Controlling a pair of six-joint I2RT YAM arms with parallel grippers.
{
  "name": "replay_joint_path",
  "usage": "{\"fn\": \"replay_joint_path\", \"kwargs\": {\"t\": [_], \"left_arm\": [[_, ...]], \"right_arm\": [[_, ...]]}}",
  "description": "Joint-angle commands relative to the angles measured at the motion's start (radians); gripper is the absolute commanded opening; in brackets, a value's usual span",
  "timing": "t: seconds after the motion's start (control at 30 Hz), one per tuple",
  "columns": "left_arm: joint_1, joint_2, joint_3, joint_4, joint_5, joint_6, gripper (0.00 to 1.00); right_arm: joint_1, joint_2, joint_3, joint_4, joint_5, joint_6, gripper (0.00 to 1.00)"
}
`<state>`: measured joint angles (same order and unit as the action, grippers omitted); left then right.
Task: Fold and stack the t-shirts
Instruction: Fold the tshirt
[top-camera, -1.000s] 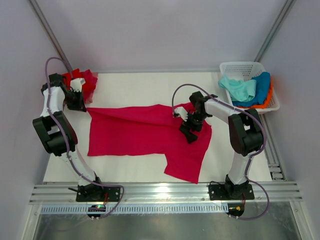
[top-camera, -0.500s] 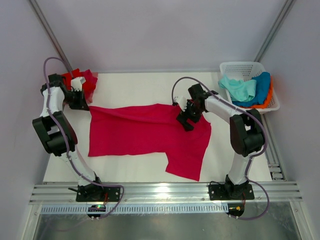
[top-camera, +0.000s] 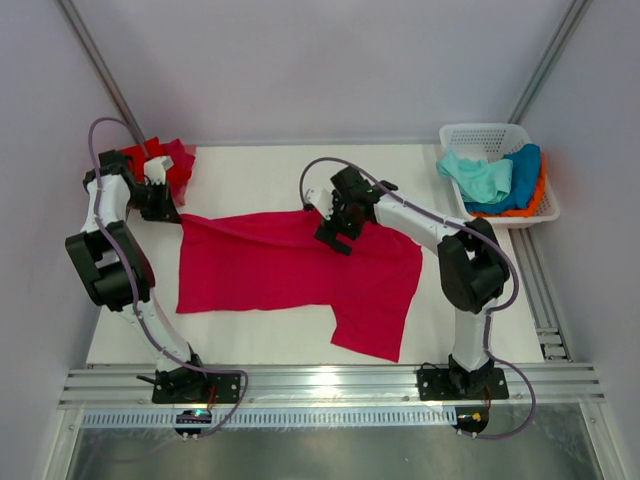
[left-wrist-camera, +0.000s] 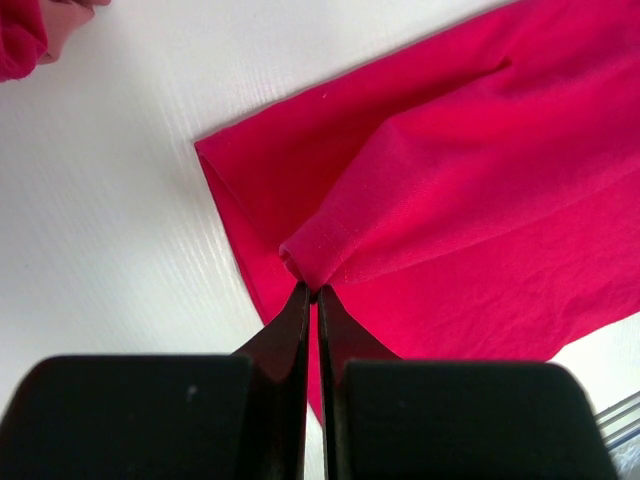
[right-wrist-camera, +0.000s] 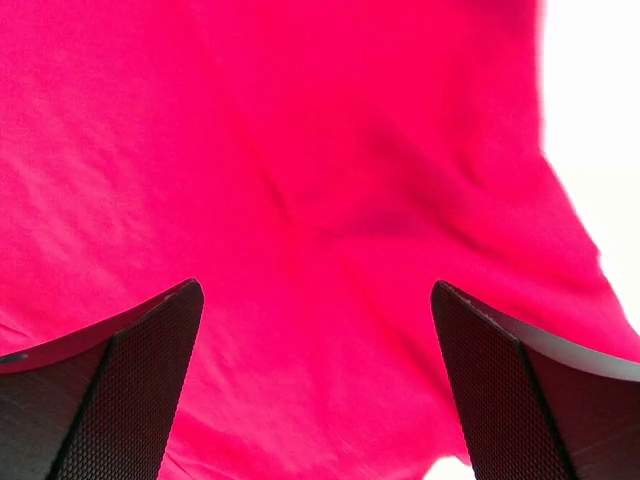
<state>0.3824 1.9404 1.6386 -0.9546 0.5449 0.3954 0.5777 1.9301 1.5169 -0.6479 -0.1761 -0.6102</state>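
Observation:
A crimson-pink t-shirt (top-camera: 290, 265) lies spread across the middle of the white table, one part hanging toward the near right. My left gripper (top-camera: 170, 207) pinches its far left corner; in the left wrist view the crimson-pink t-shirt (left-wrist-camera: 480, 200) bunches into a small fold at the shut fingertips (left-wrist-camera: 300, 300). My right gripper (top-camera: 335, 228) hovers over the shirt's far edge near the middle, jaws wide apart, and the wrist view shows only crimson-pink t-shirt (right-wrist-camera: 320, 200) between the fingers (right-wrist-camera: 130, 380). A red t-shirt (top-camera: 170, 165) lies bunched at the far left corner.
A white lattice basket (top-camera: 497, 135) at the far right holds mint-green (top-camera: 478, 175), blue (top-camera: 520, 175) and orange (top-camera: 540, 190) shirts. Grey walls close in the back and sides. A metal rail (top-camera: 330, 385) runs along the near edge.
My right arm has swung left along the shirt's far edge, from its right shoulder to near the middle, gripper still open. The left gripper has kept its hold in place.

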Motion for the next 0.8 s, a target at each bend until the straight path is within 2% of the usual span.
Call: {"fn": "replay_joint_path", "kwargs": {"t": [0.0, 0.17, 0.43, 0.57, 0.77], "left_arm": [[0.009, 0.005, 0.001, 0.002, 0.024, -0.004, 0.0], [0.007, -0.015, -0.005, 0.002, 0.023, 0.002, 0.0], [0.007, -0.031, -0.008, -0.001, 0.033, 0.0, 0.0], [0.009, -0.024, -0.014, -0.003, 0.032, 0.002, 0.0], [0.009, -0.018, -0.022, 0.001, 0.027, 0.007, 0.0]], "right_arm": [[0.048, 0.02, 0.014, 0.004, 0.049, 0.012, 0.99], [0.053, 0.035, -0.046, 0.071, 0.124, 0.021, 0.99], [0.048, -0.031, -0.236, 0.249, 0.363, 0.003, 0.99], [0.034, -0.043, -0.268, 0.293, 0.417, 0.012, 0.99], [0.022, -0.045, -0.262, 0.291, 0.415, 0.032, 0.99]]}}
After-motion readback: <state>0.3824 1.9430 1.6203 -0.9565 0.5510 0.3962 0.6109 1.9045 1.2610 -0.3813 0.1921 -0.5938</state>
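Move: The right gripper hangs open roughly 7 cm over the middle of the red t-shirt, whose wrinkled right side lies about 17 cm to its right, level with it. The near fold edge ends some 4 cm to its left and 1 cm back, and the near right sleeve is about 20 cm back and 9 cm right. From the left gripper, pinching the raised left corner, that wrinkled right side lies around 54 cm right and 7 cm back. Lower the open right gripper about 5 cm towards the shirt, letting it drift slightly left and back at first. Then swing it right, some 7 cm, towards the wrinkled right side, easing forward and up a little while the wrist tilts the fingers less leftward and more forward, close to 20 degrees in all. Keep the left gripper shut on its corner, nearly still. ##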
